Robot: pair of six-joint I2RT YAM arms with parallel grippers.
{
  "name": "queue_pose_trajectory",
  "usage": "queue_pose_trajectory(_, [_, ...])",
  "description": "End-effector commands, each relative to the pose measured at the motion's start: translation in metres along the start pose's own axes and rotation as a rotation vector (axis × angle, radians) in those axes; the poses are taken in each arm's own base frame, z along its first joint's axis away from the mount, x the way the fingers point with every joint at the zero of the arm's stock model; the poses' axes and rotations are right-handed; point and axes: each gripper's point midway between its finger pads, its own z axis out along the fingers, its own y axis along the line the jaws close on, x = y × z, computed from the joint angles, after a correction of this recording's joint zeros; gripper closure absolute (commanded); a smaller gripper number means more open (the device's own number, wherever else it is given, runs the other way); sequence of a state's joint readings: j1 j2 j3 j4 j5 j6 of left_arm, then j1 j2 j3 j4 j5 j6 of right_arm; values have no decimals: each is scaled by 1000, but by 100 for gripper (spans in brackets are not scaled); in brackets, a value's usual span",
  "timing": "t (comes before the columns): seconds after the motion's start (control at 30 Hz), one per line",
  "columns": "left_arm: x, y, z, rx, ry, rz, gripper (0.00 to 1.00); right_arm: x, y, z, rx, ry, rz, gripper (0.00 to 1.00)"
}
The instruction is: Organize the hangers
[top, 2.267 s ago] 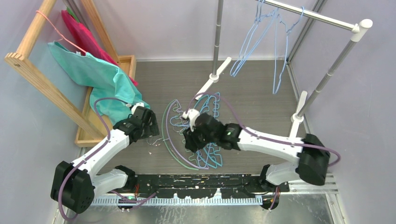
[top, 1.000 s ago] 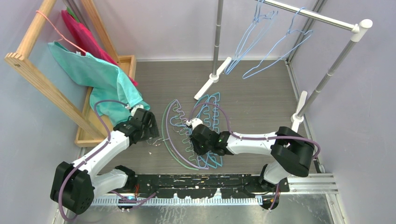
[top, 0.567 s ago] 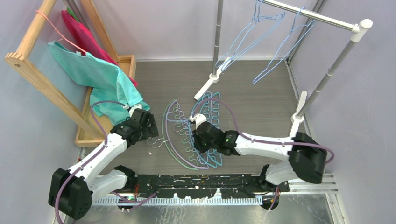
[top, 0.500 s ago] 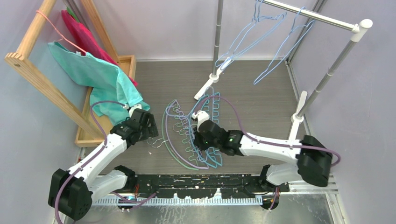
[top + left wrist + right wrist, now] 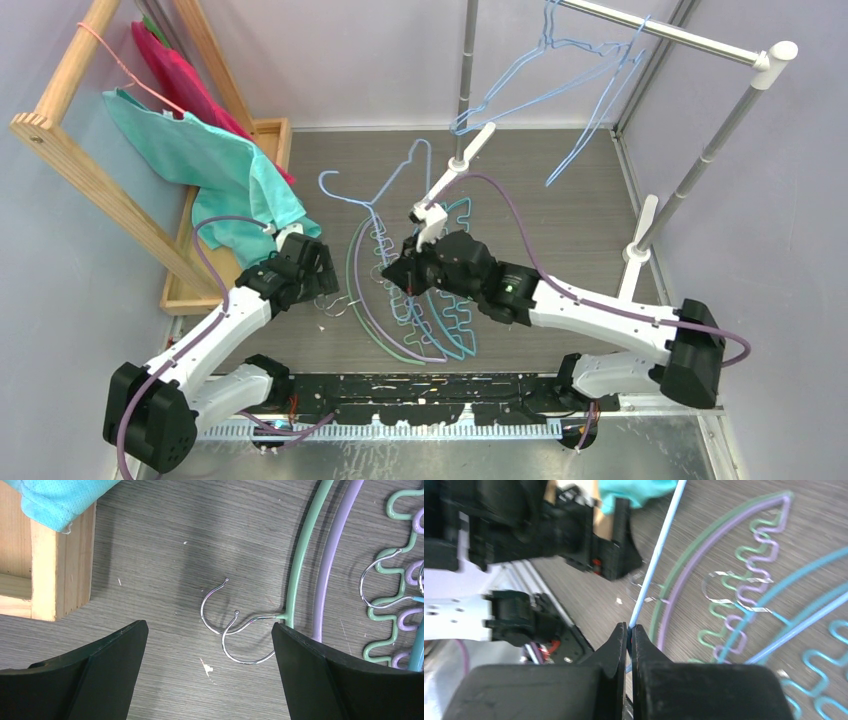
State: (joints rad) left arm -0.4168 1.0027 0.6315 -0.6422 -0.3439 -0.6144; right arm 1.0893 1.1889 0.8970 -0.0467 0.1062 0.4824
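My right gripper (image 5: 402, 270) (image 5: 630, 627) is shut on a thin light-blue wire hanger (image 5: 392, 183) (image 5: 659, 555), which is raised off the floor and slants up to the left. Below it lie the arched hangers: green (image 5: 351, 285) (image 5: 704, 539), lilac (image 5: 372, 318) (image 5: 725, 544) and teal (image 5: 466, 340) (image 5: 809, 566). My left gripper (image 5: 322, 284) (image 5: 210, 666) stands open just over the floor, with the two metal hooks (image 5: 225, 622) of the green and lilac hangers between its fingers, untouched. Three more light-blue hangers (image 5: 545, 75) hang from the rail.
The silver rail (image 5: 680, 35) with white joints crosses the back right, and its posts and white feet (image 5: 455, 165) stand behind the pile. A wooden rack (image 5: 70, 150) with teal cloth (image 5: 200, 160) and a wooden tray (image 5: 50, 575) fills the left side.
My right gripper has closed on the light-blue wire hanger and lifted it off the pile, toward the back left. The hangers on the rail are swinging. The left arm has barely moved.
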Motion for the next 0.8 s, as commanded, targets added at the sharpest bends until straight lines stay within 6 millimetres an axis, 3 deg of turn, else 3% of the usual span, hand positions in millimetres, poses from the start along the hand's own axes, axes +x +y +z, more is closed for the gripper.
queue_pose_trajectory(0.0, [-15, -2, -9, 13, -46, -25, 2, -75, 74, 6, -271, -163, 42, 99])
queue_pose_trajectory(0.1, [-17, -1, -12, 16, -59, -26, 2, -93, 93, 14, -336, -193, 52, 99])
queue_pose_trajectory(0.33, [-19, -3, -14, 28, -59, -18, 2, -157, 101, 16, -414, -372, 109, 99])
queue_pose_trajectory(0.53, [-20, -4, -15, 28, -60, -10, 2, -202, 86, 16, -422, -499, 91, 99])
queue_pose_trajectory(0.77, [-17, -2, -12, 20, -50, -3, 2, -248, 65, -12, -359, -652, 53, 99])
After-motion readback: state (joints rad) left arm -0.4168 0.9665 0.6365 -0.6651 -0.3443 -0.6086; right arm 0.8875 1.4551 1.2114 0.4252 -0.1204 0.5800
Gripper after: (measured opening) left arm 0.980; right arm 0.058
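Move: The right hand already pinches a blue hanger by its long bottom bar. The rack's metal rod is its goal, about 22 cm ahead, 24 cm right and 26 cm above. Blue hangers already hang there, roughly 20 cm ahead, 21 cm right and 12 cm above. The loose blue hangers on the table lie 4 cm ahead, 5 cm right and 20 cm below. From the left hand the rod is some 18 cm ahead, 44 cm right and 41 cm above. Keep the right gripper shut on the blue hanger's bottom bar and raise it about 16 cm, up off the loose hangers and towards the rack rod. Swing left some 7 cm at first, then turn the climb forward about 9 cm, easing slightly back right, while tipping the fingers up some 30 degrees until they point nearly level. ##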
